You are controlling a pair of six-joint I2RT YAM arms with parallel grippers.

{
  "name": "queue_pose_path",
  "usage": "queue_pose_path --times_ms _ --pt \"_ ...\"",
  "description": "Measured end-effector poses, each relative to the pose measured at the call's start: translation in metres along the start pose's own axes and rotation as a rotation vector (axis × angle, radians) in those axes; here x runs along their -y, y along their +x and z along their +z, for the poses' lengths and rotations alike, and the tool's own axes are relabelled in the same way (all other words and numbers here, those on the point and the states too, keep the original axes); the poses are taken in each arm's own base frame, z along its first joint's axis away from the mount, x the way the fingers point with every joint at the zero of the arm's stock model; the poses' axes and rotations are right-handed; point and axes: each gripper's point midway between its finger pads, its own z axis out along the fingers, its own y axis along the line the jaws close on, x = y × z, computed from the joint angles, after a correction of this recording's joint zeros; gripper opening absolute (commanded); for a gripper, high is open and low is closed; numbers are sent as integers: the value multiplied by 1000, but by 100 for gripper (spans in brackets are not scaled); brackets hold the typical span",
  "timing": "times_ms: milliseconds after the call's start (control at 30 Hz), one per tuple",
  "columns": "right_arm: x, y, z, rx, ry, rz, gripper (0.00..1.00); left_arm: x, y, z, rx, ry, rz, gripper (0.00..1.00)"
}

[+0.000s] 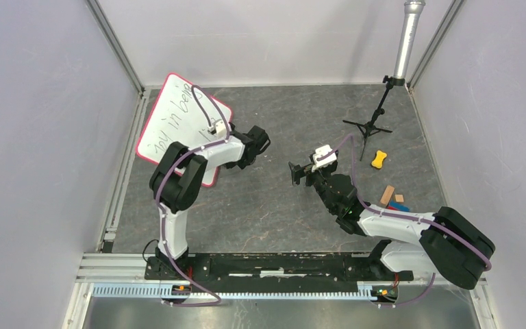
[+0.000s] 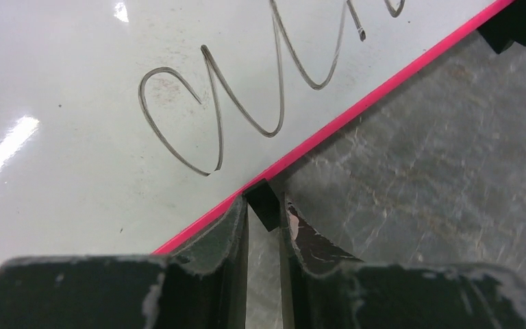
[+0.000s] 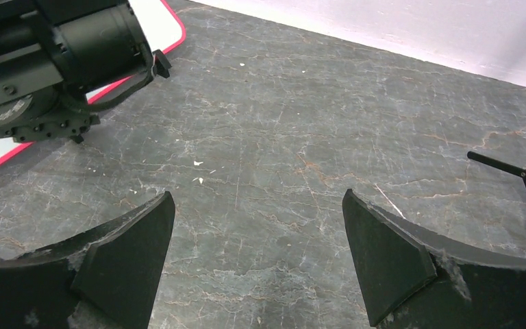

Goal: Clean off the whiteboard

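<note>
The whiteboard (image 1: 178, 113) lies flat at the back left, white with a red rim and dark handwriting (image 2: 212, 103). My left arm (image 1: 212, 152) reaches over its right edge. In the left wrist view my left gripper (image 2: 264, 205) is shut on a small black clip (image 2: 266, 205) on the board's red rim, with the fingertips on either side of it. My right gripper (image 1: 294, 173) hovers over the grey floor at mid-table, right of the board and apart from it. Its jaws stand wide open with nothing between them (image 3: 257, 199). A corner of the whiteboard (image 3: 157, 20) shows behind the left arm.
A black tripod stand (image 1: 373, 123) with a silver cylinder stands at the back right; one leg (image 3: 520, 175) shows in the right wrist view. A yellow piece (image 1: 379, 159) and some small blocks (image 1: 394, 199) lie to the right. Grey walls enclose the table.
</note>
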Motion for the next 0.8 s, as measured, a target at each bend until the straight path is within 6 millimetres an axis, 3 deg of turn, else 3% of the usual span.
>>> queue_pose_path --times_ms 800 --pt "9 -3 -2 4 43 -24 98 -23 66 -83 17 237 372 2"
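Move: My left hand still pinches the lower black clip on the whiteboard's edge. The board's middle lies about 13 cm ahead and 14 cm to the left of this hand, roughly at its height. The board's other clip sits some 14 cm ahead and 3 cm to the right, and a few white flecks on the bare table lie 19 cm to the right and 2 cm ahead. From my idle right hand the board's middle is some 20 cm ahead, 52 cm left and 16 cm below. Keeping my pinch on the clip, I drag the whiteboard across the table back towards my base and to my right, about 11 cm with my left hand, at nearly constant height and steady pace. As I pull, my wrist turns some 25 degrees clockwise and swings the board round with it. ##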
